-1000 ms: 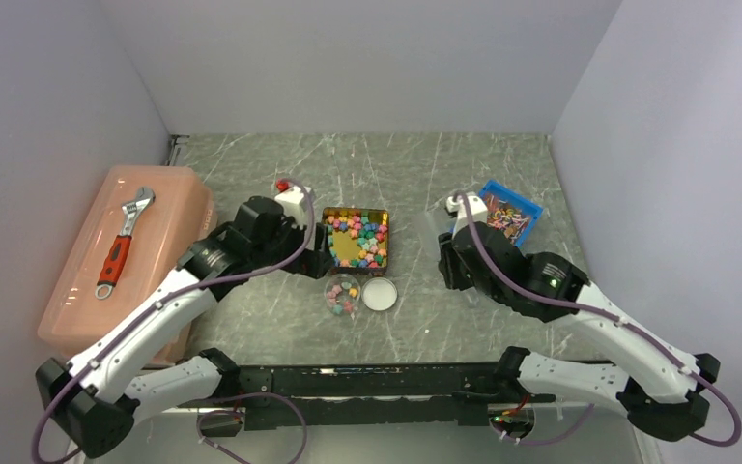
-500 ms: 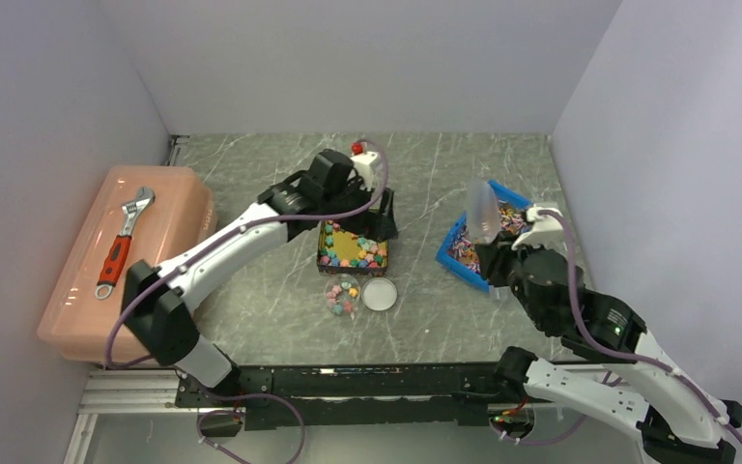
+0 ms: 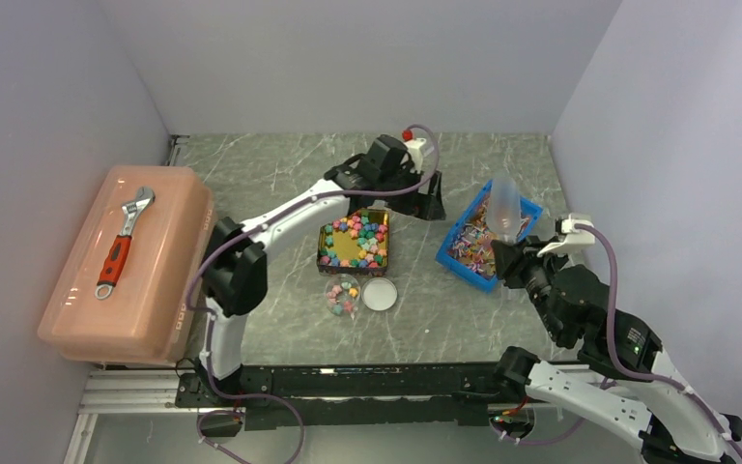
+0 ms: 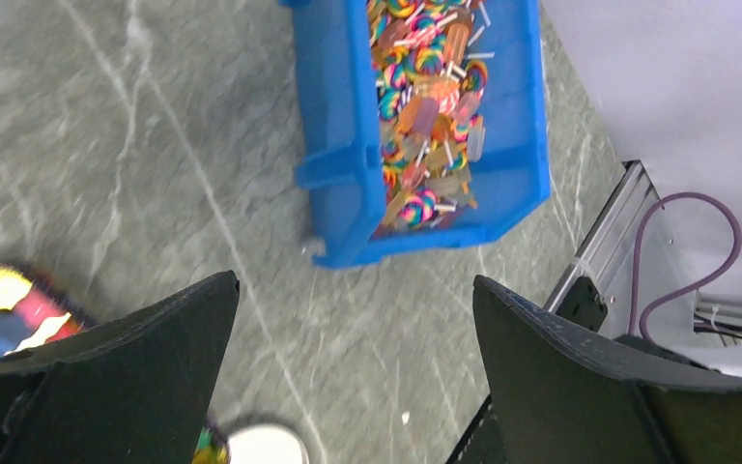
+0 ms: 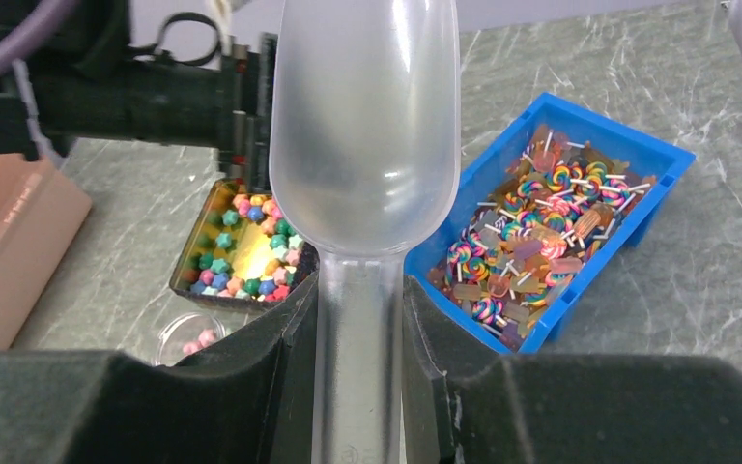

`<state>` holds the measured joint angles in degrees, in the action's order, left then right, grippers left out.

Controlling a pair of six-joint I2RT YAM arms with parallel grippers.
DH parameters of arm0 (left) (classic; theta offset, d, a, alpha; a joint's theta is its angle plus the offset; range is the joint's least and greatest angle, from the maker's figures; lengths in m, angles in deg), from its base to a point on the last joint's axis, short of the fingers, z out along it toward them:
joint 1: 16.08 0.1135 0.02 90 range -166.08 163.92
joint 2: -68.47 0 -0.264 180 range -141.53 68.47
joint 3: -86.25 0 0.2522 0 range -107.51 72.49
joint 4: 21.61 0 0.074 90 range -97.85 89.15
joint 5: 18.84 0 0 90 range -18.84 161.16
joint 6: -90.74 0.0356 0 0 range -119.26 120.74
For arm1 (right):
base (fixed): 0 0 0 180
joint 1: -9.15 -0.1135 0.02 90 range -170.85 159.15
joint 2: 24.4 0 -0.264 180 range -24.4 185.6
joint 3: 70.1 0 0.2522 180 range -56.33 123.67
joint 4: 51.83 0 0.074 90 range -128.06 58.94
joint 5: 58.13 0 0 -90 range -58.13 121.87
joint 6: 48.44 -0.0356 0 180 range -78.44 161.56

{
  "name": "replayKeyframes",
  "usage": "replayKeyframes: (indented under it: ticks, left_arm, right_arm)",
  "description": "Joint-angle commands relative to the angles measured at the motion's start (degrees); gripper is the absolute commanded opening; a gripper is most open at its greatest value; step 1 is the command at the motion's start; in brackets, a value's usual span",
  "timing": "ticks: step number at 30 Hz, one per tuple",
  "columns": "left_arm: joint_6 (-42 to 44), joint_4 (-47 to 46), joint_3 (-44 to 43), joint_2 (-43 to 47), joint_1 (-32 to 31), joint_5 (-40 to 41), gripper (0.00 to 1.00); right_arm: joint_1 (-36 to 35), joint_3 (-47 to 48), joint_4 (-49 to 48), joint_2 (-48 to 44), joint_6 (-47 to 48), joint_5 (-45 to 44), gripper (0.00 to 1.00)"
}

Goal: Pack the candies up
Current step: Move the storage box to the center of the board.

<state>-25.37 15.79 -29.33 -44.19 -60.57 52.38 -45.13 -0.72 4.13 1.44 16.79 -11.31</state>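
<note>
The candies (image 3: 357, 235) fill a square gold tin (image 3: 389, 253) mid-table, and a few lie in a small clear jar (image 3: 340, 293) in front of it. Its white lid (image 3: 380, 293) rests beside it. My left gripper (image 3: 432, 205) hovers open and empty behind the tin's right corner; in the left wrist view its gripper (image 4: 353, 285) spans bare tabletop. My right gripper (image 5: 359, 290) is shut on the handle of a clear plastic scoop (image 5: 362, 126), held up and empty above the candies (image 5: 246, 246) and the bin. From above, the scoop (image 3: 504, 205) hangs over the blue bin.
A blue bin (image 3: 452, 253) of lollipops sits at the right, also in the left wrist view as the blue bin (image 4: 343, 164). A pink toolbox (image 3: 126, 280) with a red-handled wrench (image 3: 121, 242) lies at the left. Walls enclose three sides.
My left arm has swung from the tin's left side to behind and right of it, stretched out towards the blue bin. My right arm has drawn back right, scoop raised over the bin.
</note>
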Motion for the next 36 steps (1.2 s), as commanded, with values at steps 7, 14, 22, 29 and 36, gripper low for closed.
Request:
replayKeyframes:
  ticks: [7, 14, 22, 29, 36]
  left_arm:
    - [0.2, -3.7, -15.0, -12.8, -5.4, 7.2, 0.93]
    - [3.6, -3.4, -18.6, -16.5, -9.3, 17.1, 0.91]
    - [7.5, -3.1, -23.1, -20.9, -12.5, 25.6, 0.85]
    - [7.9, -3.7, -24.1, -23.3, -12.8, 28.4, 0.79]
    - [8.1, -3.5, -23.6, -24.3, -12.8, 29.3, 0.65]
  right_arm:
    - [0.0, 1.2, -2.7, -2.4, 1.3, 0.5, 0.00]
    - [0.0, 1.4, -1.0, -4.0, 0.5, 0.9, 0.00]
    - [0.0, 2.0, 0.5, -4.3, -0.8, 2.7, 0.00]
    - [0.1, 2.6, 2.0, -5.2, -1.6, 3.1, 0.00]
    - [0.1, 2.0, 2.1, -5.6, -1.5, 3.4, 0.00]
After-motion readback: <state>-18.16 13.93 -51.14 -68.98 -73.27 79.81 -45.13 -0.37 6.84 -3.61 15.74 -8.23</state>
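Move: The blue storage box, full of lollipops, lies about 18 cm to the left hand's right, some 3 cm back and 17 cm below it. The box of star candies sits about 14 cm to that hand's left and 3 cm back, the white lid 8 cm left and 16 cm back, both some 18 cm down. From the right hand, the storage box lies about 12 cm ahead, 3 cm right and 28 cm below. Left hand travels about 10 cm right and 9 cm down towards the storage box's left rim, fingers partly closing. ##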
